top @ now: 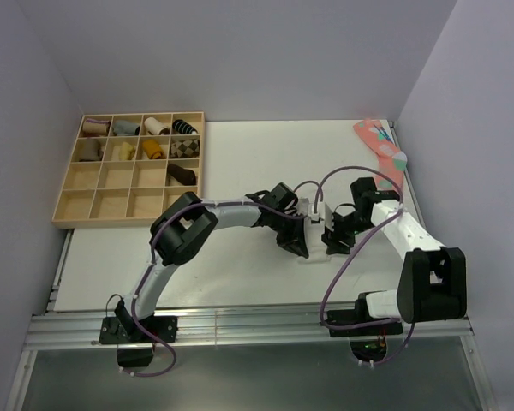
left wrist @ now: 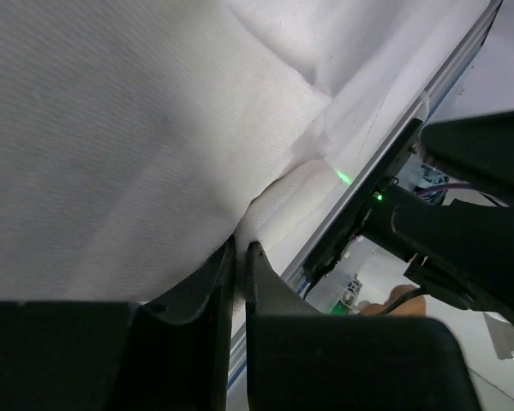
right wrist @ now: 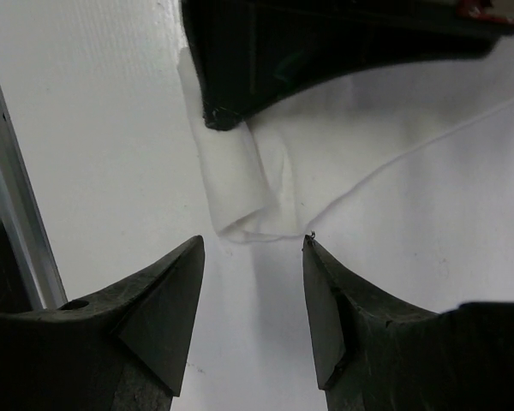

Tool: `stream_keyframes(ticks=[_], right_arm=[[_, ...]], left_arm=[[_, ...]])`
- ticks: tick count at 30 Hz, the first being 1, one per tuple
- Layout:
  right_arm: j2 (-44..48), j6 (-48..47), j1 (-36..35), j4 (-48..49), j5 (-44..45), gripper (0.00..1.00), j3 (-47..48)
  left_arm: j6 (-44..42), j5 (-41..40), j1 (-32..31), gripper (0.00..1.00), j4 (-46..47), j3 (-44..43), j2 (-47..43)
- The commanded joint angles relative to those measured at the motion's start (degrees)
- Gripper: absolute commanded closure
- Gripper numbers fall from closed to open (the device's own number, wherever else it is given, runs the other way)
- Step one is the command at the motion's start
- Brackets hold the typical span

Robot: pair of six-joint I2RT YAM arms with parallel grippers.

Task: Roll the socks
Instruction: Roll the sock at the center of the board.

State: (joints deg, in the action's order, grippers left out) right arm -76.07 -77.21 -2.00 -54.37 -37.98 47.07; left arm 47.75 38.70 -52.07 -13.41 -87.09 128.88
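Note:
A white sock (top: 313, 235) lies on the white table between my two grippers, hard to tell from the surface. My left gripper (top: 295, 246) is shut on a folded edge of the white sock (left wrist: 274, 201), its jaws pinching the fabric. My right gripper (top: 334, 240) is open and empty; in the right wrist view its fingertips (right wrist: 188, 257) stand just short of the sock's rolled end (right wrist: 244, 193), with the left gripper's black finger above it. A pink patterned sock (top: 383, 147) lies at the far right edge of the table.
A wooden compartment tray (top: 133, 171) at the far left holds several rolled socks in its upper cells. The table's metal rail (top: 240, 330) runs along the near edge. Walls close in at the left and right.

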Motion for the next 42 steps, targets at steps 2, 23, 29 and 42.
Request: stream_keyframes(ticks=[2,23,29,42], right_arm=[[-0.1,-2.7,-3.1,-0.5,0.6,0.43,-0.9],[0.0,0.7,-12.7,10.6,7.0,0.42,-6.6],[-1.5,0.7,-13.9,10.6,8.8,0.43,-6.7],[-6.5,3.3,-16.1,11.5,12.2,0.49,-5.1]], left_arm=[[0.2,-2.2,0.9,1.0,-6.8,-0.6,4.3],[-0.7,-1.3,2.5,1.0,-8.8,-3.1,5.9],[-0.6,-0.8,2.9,1.0,-8.7,-3.2,5.9],[1.0,1.1,3.6,1.0,-6.1,-2.1,5.2]])
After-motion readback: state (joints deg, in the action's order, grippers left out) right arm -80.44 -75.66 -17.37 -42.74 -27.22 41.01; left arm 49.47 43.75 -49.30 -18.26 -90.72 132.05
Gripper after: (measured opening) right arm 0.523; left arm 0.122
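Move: The white sock's roll, already pinched by the left fingers, lies about 6 cm to the right hand's left, 2 cm back and 6 cm below it. Its loose length runs out ahead of the roll, its middle some 5 cm forward and 6 cm left of the right hand, 7 cm below. The pink sock is some 25 cm ahead and 14 cm to the right. From the left hand the roll is barely 2 cm to the right, level fore and aft, 1 cm down. Down and leftward, the right hand comes in over the near right end of the white roll, sinking about 5 cm and crossing some 3 cm left; it swings back 3 cm, then eases forward again. It turns about 15 degrees counter-clockwise, tips its fingers more steeply down, and keeps them parted, astride the roll's end. The left hand keeps its pinch, creeping a centimetre forward and left. ##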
